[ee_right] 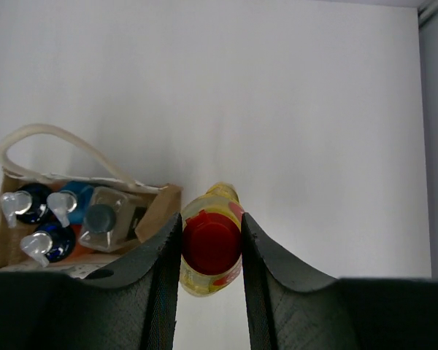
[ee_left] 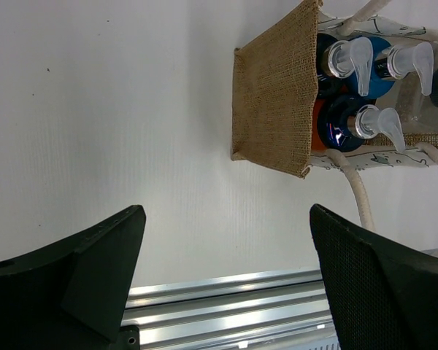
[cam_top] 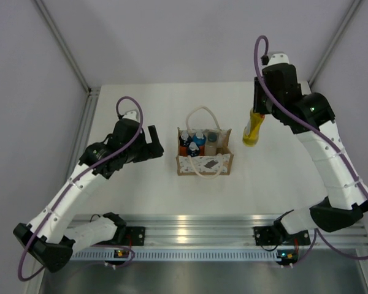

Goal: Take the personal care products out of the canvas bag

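Note:
The canvas bag (cam_top: 204, 164) stands at the table's middle, with cream rope handles and a patterned front. Three blue bottles (cam_top: 192, 142) with white pump heads and a whitish bottle with a dark grey cap (cam_top: 213, 141) stand inside it. They also show in the left wrist view (ee_left: 350, 124) and the right wrist view (ee_right: 47, 222). My right gripper (cam_top: 257, 116) is shut on the slim yellow bottle (cam_top: 253, 131), its red cap (ee_right: 211, 242) between the fingers, held above the table right of the bag. My left gripper (cam_top: 154, 143) is open and empty, left of the bag (ee_left: 274, 95).
An aluminium rail (cam_top: 190, 229) runs along the near table edge. Purple-grey walls and a metal frame (cam_top: 89, 101) enclose the white table on the left, back and right.

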### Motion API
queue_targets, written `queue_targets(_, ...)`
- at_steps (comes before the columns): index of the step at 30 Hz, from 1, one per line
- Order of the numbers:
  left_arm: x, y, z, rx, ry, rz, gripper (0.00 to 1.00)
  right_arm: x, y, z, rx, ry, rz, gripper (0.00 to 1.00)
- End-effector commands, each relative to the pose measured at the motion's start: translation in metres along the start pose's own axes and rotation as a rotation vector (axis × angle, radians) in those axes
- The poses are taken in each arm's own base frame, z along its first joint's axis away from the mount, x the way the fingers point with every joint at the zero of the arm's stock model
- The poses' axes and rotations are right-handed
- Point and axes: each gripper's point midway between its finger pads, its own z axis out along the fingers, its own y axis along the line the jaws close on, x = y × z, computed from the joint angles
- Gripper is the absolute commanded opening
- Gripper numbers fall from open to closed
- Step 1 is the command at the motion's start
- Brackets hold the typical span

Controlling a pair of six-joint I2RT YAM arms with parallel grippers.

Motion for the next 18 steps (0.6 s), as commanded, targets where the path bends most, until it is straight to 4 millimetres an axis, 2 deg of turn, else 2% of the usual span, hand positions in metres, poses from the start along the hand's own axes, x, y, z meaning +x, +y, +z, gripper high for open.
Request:
queue_targets(1,-0.010,-0.005,-0.014,0.030,-0.038,-0.001,0.98,-0.034,-0.036,-0.010,0.067,-0.186,0.089,0.00)
queue_targets(2,-0.009,-0.005,-0.015,0.031,-0.037,-0.001,0.98,-0.032,-0.037,-0.003,0.056,-0.186,0.093,0.00)
queue_targets(3,-0.009,-0.005,-0.016,0.034,-0.037,-0.001,0.98,-0.019,-0.039,0.010,0.060,-0.162,0.082,0.00)
queue_targets(4,-0.009,-0.004,-0.017,0.034,-0.038,0.000,0.99,-0.027,-0.051,0.013,0.077,-0.206,0.119,0.00)
queue_targets(5,-0.009,-0.004,-0.018,0.035,-0.039,0.000,0.99,-0.024,-0.052,0.020,0.059,-0.204,0.125,0.00)
queue_targets(6,-0.008,-0.003,-0.019,0.034,-0.037,-0.001,0.99,-0.010,-0.054,0.033,0.057,-0.177,0.111,0.00)
queue_targets(7,-0.008,-0.003,-0.020,0.036,-0.037,0.000,0.99,-0.017,-0.062,0.040,0.060,-0.215,0.128,0.00)
queue_targets(8,-0.008,-0.003,-0.022,0.037,-0.040,-0.002,0.99,-0.014,-0.059,0.047,0.037,-0.216,0.115,0.00)
queue_targets(9,-0.007,-0.002,-0.022,0.037,-0.036,0.000,0.98,0.002,-0.060,0.062,0.044,-0.190,0.076,0.00)
queue_targets(11,-0.005,-0.001,-0.025,0.039,-0.037,0.000,0.99,-0.002,-0.063,0.074,0.044,-0.238,0.068,0.00)
queue_targets(12,-0.005,0.000,-0.026,0.039,-0.037,0.000,0.99,0.008,-0.065,0.084,0.047,-0.220,0.062,0.00)
queue_targets(13,-0.004,0.001,-0.026,0.034,-0.033,-0.001,0.98,0.011,-0.073,0.093,0.062,-0.213,0.073,0.00)
queue_targets(14,-0.003,0.002,-0.028,0.038,-0.035,-0.002,0.99,0.008,-0.073,0.098,0.048,-0.227,0.077,0.00)
queue_targets(16,-0.002,0.003,-0.030,0.035,-0.032,-0.004,0.98,0.015,-0.076,0.112,0.038,-0.214,0.083,0.00)
queue_targets(18,-0.001,0.004,-0.032,0.038,-0.032,-0.004,0.99,0.013,-0.070,0.121,-0.004,-0.240,0.075,0.00)
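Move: The yellow bottle with the red cap is already out of the bag, hanging upright from the right hand. The bare table spot it is taken to lies about 6 cm ahead of that hand, 8 cm to its right and 33 cm below. The canvas bag's middle is some 17 cm left and 2 cm back; the clear bottle in it stands about 14 cm left, level fore and aft. From the left hand, the spot is roughly 42 cm right, 9 cm ahead and 17 cm below. The yellow bottle, still pinched near its cap by the right hand, is carried away from the bag, down about 15 cm to the bare table and some 8 cm right; the rightward swing comes mostly first, then about 5 cm forward as the descent slows. Fingers keep their hold and the hand tips slightly downward. The empty, open left hand eases back about 2 cm. ##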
